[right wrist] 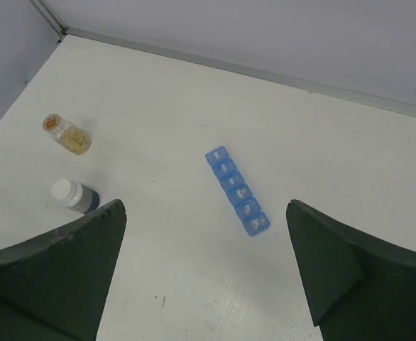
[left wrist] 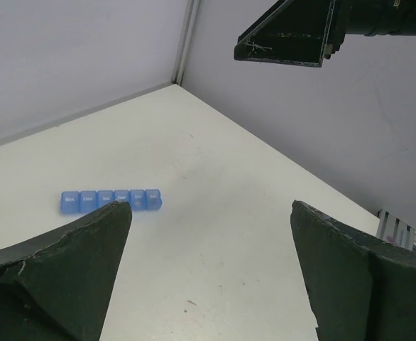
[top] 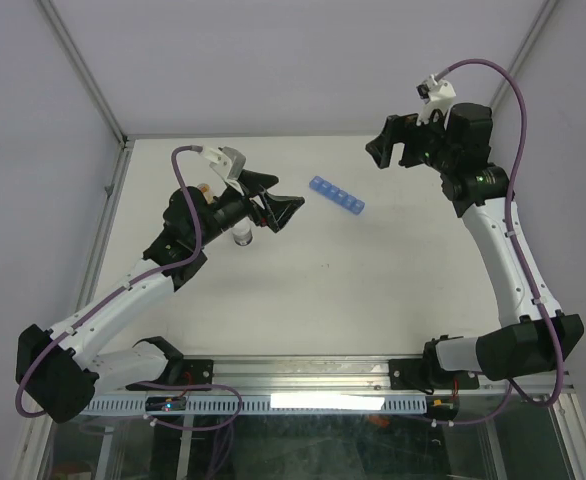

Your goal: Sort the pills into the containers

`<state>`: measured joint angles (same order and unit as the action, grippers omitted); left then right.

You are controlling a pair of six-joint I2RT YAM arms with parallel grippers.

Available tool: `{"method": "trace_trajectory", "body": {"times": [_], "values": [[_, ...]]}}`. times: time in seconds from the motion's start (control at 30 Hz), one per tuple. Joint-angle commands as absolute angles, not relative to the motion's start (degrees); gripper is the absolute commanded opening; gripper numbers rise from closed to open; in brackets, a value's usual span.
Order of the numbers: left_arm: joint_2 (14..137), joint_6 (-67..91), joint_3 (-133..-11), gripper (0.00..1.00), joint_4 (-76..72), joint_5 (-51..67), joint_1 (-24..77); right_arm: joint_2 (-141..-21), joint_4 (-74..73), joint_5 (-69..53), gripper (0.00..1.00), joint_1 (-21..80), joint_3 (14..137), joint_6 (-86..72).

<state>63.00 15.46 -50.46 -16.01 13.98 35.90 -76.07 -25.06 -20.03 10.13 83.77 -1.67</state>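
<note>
The blue translucent pill-organizer strip point(top: 336, 194) lies on the white table between the two arms, its lids shut. It also shows in the left wrist view point(left wrist: 111, 199) and in the right wrist view point(right wrist: 237, 190), where white day lettering shows on the lids. My left gripper point(top: 283, 212) is open and empty, held above the table to the left of the strip point(left wrist: 211, 213). My right gripper point(top: 393, 152) is open and empty, raised high to the right of the strip and looking down on it point(right wrist: 205, 206). No loose pills show.
A small clear bottle with orange-tan contents point(right wrist: 67, 134) lies at the left. A whitish round vial point(right wrist: 74, 195) stands near it, close under my left arm point(top: 242, 236). Grey walls with metal rails bound the table at the back and sides.
</note>
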Motion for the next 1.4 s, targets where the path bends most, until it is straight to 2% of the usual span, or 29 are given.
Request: {"method": "trace_trajectory", "body": {"times": [0.0, 0.13, 0.3, 0.47, 0.7, 0.93, 1.17, 1.37], "values": [[63.5, 13.6, -52.1, 0.99, -17.8, 13.8, 35.4, -74.5, -20.0, -18.4, 0.99, 9.6, 83.0, -1.0], [64.5, 13.5, -51.6, 0.99, -18.5, 13.7, 35.4, -76.6, -18.7, -25.0, 0.99, 9.6, 81.0, 4.5], [65.9, 13.6, -50.0, 0.99, -19.7, 13.2, 35.4, -81.6, -22.2, -39.4, 0.99, 9.7, 80.0, 17.9], [67.4, 14.6, -47.9, 0.99, -21.7, 13.5, 35.3, -89.9, -25.7, -43.3, 0.99, 9.8, 81.9, 25.1], [68.1, 15.3, -44.0, 0.99, -24.9, 13.3, 35.3, -107.9, -38.6, -30.6, 0.99, 13.4, 96.4, 31.7], [68.7, 13.6, -43.4, 0.99, -25.1, 12.5, 35.3, -119.4, -36.7, -21.5, 0.98, 16.7, 104.2, 28.7], [68.0, 12.0, -42.4, 0.99, -24.7, 11.1, 35.3, -128.2, -40.7, -20.2, 0.88, 18.6, 112.8, 27.6], [67.4, 11.8, -41.8, 0.99, -24.4, 11.0, 35.3, -131.8, -42.2, -18.6, 0.76, 18.6, 116.6, 26.9]]}}
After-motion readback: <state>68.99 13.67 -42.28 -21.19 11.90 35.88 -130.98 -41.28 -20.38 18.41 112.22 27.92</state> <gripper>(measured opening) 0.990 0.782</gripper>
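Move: From the right hand, open and high up, the blue pillbox lies about 10 cm ahead, 7 cm to its left and some 33 cm below. The white bottle stands about 22 cm left of the pillbox and 12 cm nearer the bases; the amber bottle is level with the pillbox, roughly 33 cm to the pillbox's left. From the left hand the pillbox is some 20 cm ahead, 9 cm to the right and 31 cm below. Down in one long swoop of nearly 30 cm, easing forward and left on the way, the right hand comes in over the pillbox while the wrist swings counter-clockwise and tips its fingers steeply down. Near the end the fingers begin to narrow, still well apart on either side of the box's line, with no contact to be seen. The left hand sinks about 9 cm, fingers staying wide open. ##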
